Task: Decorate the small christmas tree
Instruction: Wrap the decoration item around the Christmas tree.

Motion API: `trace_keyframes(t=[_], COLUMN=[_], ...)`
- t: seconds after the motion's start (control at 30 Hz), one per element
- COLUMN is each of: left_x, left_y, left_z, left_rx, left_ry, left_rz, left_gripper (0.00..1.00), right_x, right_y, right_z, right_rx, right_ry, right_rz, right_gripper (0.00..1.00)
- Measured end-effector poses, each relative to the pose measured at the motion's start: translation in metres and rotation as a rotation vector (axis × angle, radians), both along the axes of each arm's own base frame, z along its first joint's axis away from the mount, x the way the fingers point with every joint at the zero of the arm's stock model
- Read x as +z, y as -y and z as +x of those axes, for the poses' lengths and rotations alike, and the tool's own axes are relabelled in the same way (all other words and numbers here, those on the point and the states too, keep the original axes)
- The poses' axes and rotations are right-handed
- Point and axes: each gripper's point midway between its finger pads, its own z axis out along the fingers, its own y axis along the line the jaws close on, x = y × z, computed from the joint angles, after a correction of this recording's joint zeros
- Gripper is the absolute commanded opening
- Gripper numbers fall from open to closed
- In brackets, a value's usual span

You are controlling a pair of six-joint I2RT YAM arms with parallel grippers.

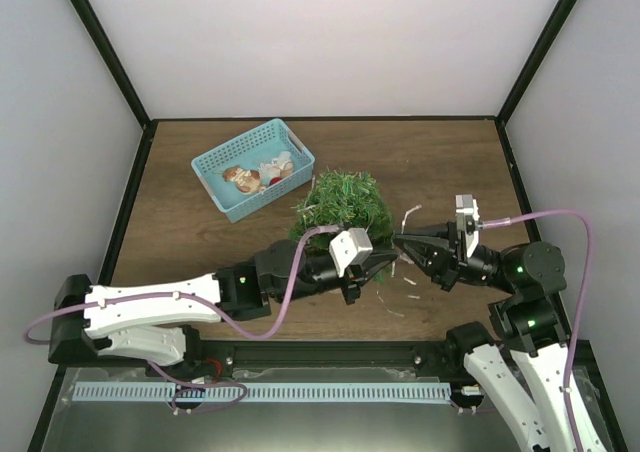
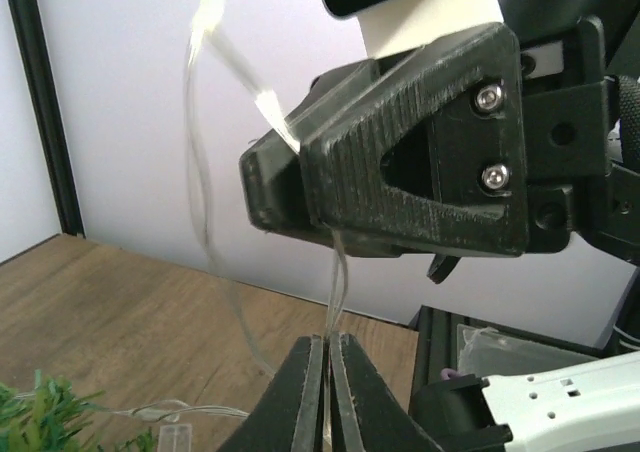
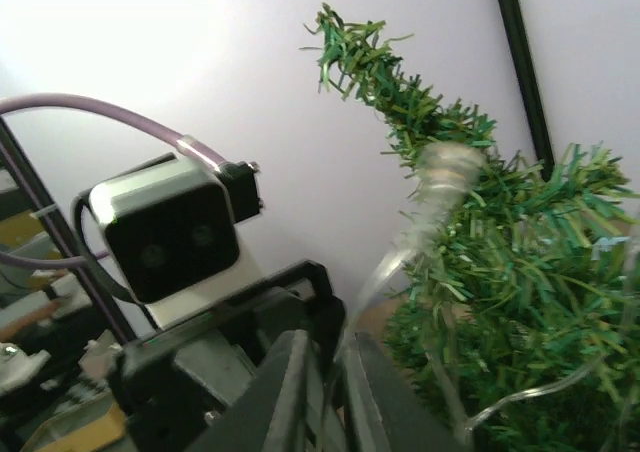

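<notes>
The small christmas tree (image 1: 340, 207) stands bushy and green at mid-table, and it fills the right of the right wrist view (image 3: 500, 272). A thin clear light string (image 2: 338, 282) runs from the tree to both grippers, which meet tip to tip just right of the tree. My left gripper (image 2: 328, 340) is shut on the string and sits high by the tree's right side (image 1: 388, 260). My right gripper (image 3: 335, 357) stands a narrow gap apart with the string (image 3: 385, 267) passing between its fingers. In the top view it (image 1: 400, 240) points left at the left gripper.
A light-blue plastic basket (image 1: 222, 187) holding small ornaments sits behind and left of the tree. Parts of the clear string (image 1: 410, 215) hang over the brown table right of the tree. Black frame posts and white walls close in the back and sides.
</notes>
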Motion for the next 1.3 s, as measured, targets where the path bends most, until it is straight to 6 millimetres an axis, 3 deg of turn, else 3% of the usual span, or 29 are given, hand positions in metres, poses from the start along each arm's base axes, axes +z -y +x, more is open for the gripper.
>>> trace_keyframes(t=[0.2,0.37,0.5,0.7,0.87,0.93,1.03,1.13,1.2,1.3], left_x=[0.007,0.01,-0.003,-0.027,-0.034,-0.038,-0.04,-0.043,-0.047,-0.047], left_y=[-0.023,-0.042,-0.052,-0.055,-0.058,-0.058,-0.059,-0.06,-0.061,-0.062], left_z=[0.005,0.009,0.005,-0.005,-0.017,-0.021,-0.026,-0.032,-0.034,-0.035], left_rx=[0.058,0.103,0.096,0.04,-0.023,-0.042,-0.074,-0.105,-0.117,-0.121], left_ry=[-0.024,-0.049,-0.064,-0.068,-0.037,-0.022,0.006,0.037,0.053,0.069], left_rz=[-0.038,-0.068,-0.067,-0.033,-0.026,-0.018,-0.013,-0.006,0.005,0.008], left_gripper=[0.04,0.04,0.04,0.04,0.04,0.04,0.04,0.04,0.04,0.04], right_x=[-0.017,-0.036,-0.043,-0.026,-0.001,-0.005,-0.035,-0.084,-0.119,-0.157], right_y=[0.007,0.02,0.03,0.023,0.023,0.027,0.035,0.044,0.05,0.057], right_z=[0.017,0.029,0.033,0.019,0.033,0.044,0.066,0.086,0.093,0.095], right_rx=[-0.118,-0.267,-0.349,-0.296,-0.346,-0.384,-0.424,-0.431,-0.417,-0.391], right_ry=[-0.047,-0.046,-0.007,0.258,0.507,0.565,0.551,0.477,0.404,0.332], right_rz=[-0.053,-0.15,-0.202,-0.255,-0.395,-0.484,-0.645,-0.803,-0.894,-0.985], right_gripper=[0.43,0.43,0.4,0.44,0.45,0.47,0.47,0.46,0.46,0.48])
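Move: The Christmas tree, still to be wrapped, has its middle some 8 cm ahead of the left hand, 9 cm to its left and about 15 cm lower; its pot stands below that middle, some 32 cm under the hand. The light strand is held in both closed grippers, the right hand almost directly above the left. From the right hand the tree's middle is about 7 cm ahead, 9 cm left and 19 cm down, and the strand at the left fingertips some 5 cm straight below. The right fingers open and let go of the light strand while the left keeps it pinched. The left hand draws it about 6 cm left in front of the tree, then sinks and eases back. The right hand backs off forward, right and down, briefly lifts, then drops beside the tree's right side, about 16 cm lower and 10 cm farther forward overall, its fingers tipping downward as the wrist turns some 60 degrees. ##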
